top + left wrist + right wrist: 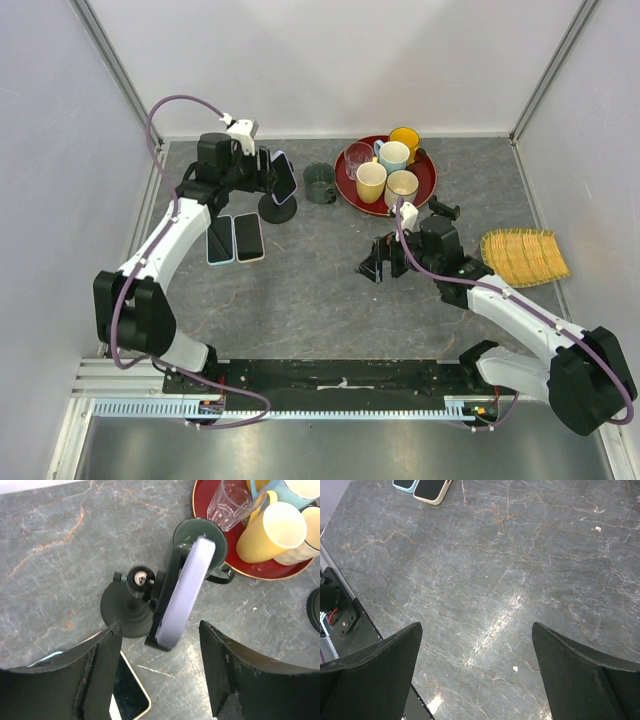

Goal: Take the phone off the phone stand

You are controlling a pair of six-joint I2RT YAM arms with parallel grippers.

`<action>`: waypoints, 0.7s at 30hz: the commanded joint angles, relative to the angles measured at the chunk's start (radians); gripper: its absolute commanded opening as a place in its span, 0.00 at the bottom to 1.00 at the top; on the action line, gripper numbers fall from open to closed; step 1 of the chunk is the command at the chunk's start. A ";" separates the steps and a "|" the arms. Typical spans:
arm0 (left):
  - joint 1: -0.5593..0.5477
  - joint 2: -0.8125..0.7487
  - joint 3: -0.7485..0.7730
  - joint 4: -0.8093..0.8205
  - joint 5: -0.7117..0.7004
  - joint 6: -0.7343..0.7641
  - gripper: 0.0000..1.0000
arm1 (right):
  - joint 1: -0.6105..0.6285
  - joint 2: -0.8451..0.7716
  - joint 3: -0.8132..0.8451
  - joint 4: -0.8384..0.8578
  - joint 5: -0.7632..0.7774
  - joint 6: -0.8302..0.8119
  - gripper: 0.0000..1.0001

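A phone in a lavender case leans in a black phone stand at the back left of the table. In the left wrist view the phone shows edge-on in its cradle, beside the stand's round base. My left gripper hovers just left of the phone. Its jaws are open, the phone lies just beyond the fingertips, and nothing is between them. My right gripper is open over bare table near the middle, far from the stand.
Two phones lie flat just left of the stand, near my left finger. A dark green mug stands just right of the stand. A red tray holds several cups and a glass. A bamboo mat lies at the right.
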 commanded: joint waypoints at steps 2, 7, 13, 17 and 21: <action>-0.003 0.082 0.133 -0.024 0.034 0.075 0.65 | 0.002 -0.025 -0.008 0.058 -0.031 0.007 0.98; -0.013 0.096 0.112 -0.021 0.086 0.083 0.55 | 0.004 -0.009 -0.009 0.063 -0.035 0.007 0.98; -0.042 0.089 0.109 -0.015 0.102 0.114 0.36 | 0.002 0.004 -0.005 0.064 -0.043 0.009 0.98; -0.058 0.061 0.100 -0.012 0.106 0.111 0.15 | 0.002 -0.005 -0.005 0.057 -0.042 0.006 0.98; -0.082 0.009 0.066 -0.006 0.083 0.100 0.02 | 0.002 -0.022 0.002 0.037 -0.040 0.001 0.98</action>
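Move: The phone on its stand is just ahead and to the right of the left hand: its middle is about 3 cm forward, 5 cm right and 3 cm lower. The green mug stands about 7 cm ahead and 12 cm right, some 14 cm down. One removed phone lies flat about 7 cm back and 6 cm left, roughly 17 cm below. From the right hand the phone on its stand is some 22 cm ahead, 23 cm left and 5 cm higher. With its fingers already around the near side of the phone, the left hand eases forward about 2 cm, then shifts right some 3 cm while slipping back a centimetre, staying at nearly the same height. The wrist turns slightly clockwise, just under 10 degrees, to line up with the phone, and the half-open fingers close steadily until they pinch its near upper part, one pad on the screen side and one on the back. ##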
